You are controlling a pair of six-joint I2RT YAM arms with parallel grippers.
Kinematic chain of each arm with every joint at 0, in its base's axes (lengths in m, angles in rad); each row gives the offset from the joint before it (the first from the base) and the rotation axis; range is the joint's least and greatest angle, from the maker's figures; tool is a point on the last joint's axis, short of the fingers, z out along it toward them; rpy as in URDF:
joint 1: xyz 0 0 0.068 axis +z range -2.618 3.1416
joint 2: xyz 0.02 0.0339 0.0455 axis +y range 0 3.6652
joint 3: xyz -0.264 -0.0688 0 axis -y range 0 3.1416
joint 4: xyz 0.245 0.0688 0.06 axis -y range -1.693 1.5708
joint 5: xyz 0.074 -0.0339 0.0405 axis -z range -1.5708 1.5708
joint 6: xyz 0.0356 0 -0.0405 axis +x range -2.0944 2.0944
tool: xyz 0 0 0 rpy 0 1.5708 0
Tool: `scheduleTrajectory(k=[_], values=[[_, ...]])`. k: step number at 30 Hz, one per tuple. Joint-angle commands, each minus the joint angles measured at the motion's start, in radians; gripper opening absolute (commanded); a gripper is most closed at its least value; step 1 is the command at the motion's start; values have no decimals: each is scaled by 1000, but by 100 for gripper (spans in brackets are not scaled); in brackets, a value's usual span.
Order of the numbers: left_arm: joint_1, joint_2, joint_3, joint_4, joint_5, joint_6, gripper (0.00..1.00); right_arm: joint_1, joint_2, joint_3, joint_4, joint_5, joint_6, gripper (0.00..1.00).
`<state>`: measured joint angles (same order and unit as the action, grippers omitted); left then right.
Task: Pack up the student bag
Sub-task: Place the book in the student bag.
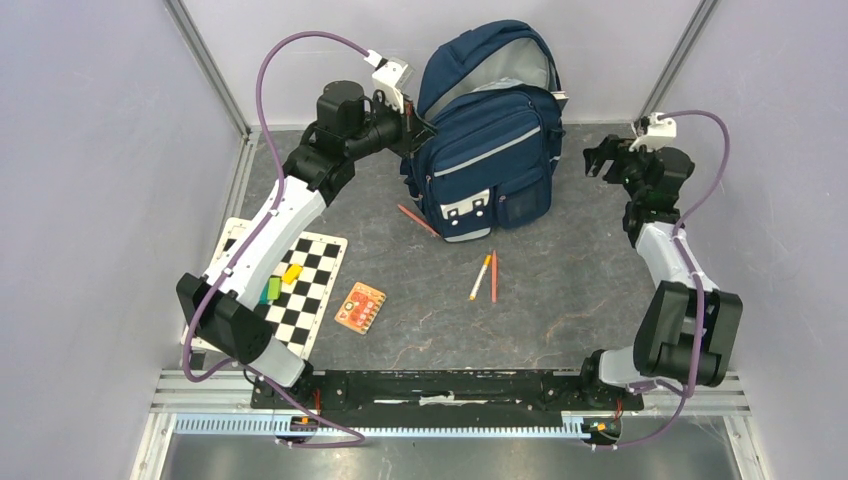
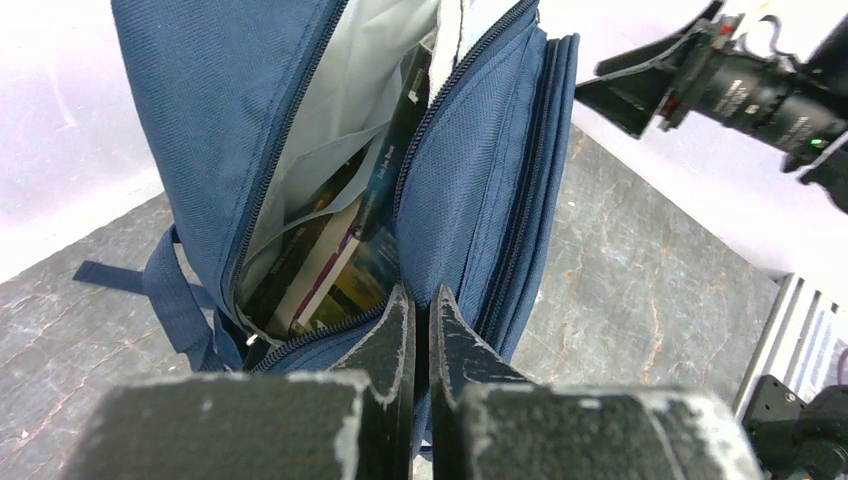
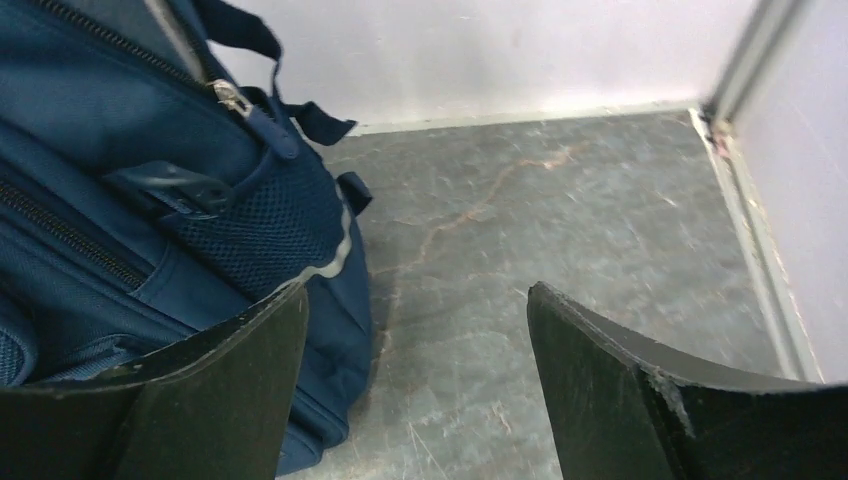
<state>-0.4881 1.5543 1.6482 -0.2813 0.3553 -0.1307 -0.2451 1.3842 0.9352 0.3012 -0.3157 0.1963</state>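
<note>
The student bag (image 1: 490, 140), navy blue with grey stripes, stands upright at the back of the table with its main compartment unzipped. Books (image 2: 330, 270) stand inside against the pale lining. My left gripper (image 1: 418, 128) is at the bag's left side. In the left wrist view it (image 2: 422, 300) is shut, pinching the blue fabric (image 2: 480, 180) at the zipper edge. My right gripper (image 1: 600, 160) hovers to the right of the bag, apart from it. Its jaws (image 3: 415, 300) stand open with nothing between them, and the bag's mesh side pocket (image 3: 270, 230) lies just to their left.
A red pencil (image 1: 418, 220) lies left of the bag's base. A pale pen (image 1: 480, 277) and an orange pencil (image 1: 493, 276) lie in front of it. An orange card (image 1: 360, 307) sits beside a checkerboard (image 1: 310, 300) that carries a yellow block (image 1: 292, 273) and a green block (image 1: 272, 290). Walls close in on both sides.
</note>
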Motion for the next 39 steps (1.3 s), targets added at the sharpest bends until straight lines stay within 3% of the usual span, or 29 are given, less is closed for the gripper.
scheduleTrajectory(k=[1,4,14,27,35,39], values=[[17,-37,-6,-49,60,43,2,24,73,-9,322,-183,-81,83],[19,-33,-6,-41,80,45,2,44,170,54,395,-259,-76,80],[26,-16,11,-41,106,41,2,104,353,203,478,-281,-183,71],[29,0,42,-50,117,46,2,104,441,327,356,-317,-339,58],[29,10,63,-83,132,73,2,102,553,491,207,-474,-350,59],[29,12,77,-104,134,84,2,100,571,513,205,-532,-348,51]])
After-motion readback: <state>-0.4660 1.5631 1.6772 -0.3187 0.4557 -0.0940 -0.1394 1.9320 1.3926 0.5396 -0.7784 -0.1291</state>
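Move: The zipper pull at the bag's upper right edge lies about 14 cm ahead of the open right hand, 11 cm to its left and slightly above it. The book's pale corner shows some 3 cm farther out and higher; the middle of the bag's opening is about 20 cm ahead of the hand and 25 cm left. From the left hand, already pinching the bag's left rim, the pull lies about 33 cm right, 4 cm ahead and lower. Right hand goes some 12 cm forward and 9 left towards the zipper pull, turning counter-clockwise, its fingers partly closing. ##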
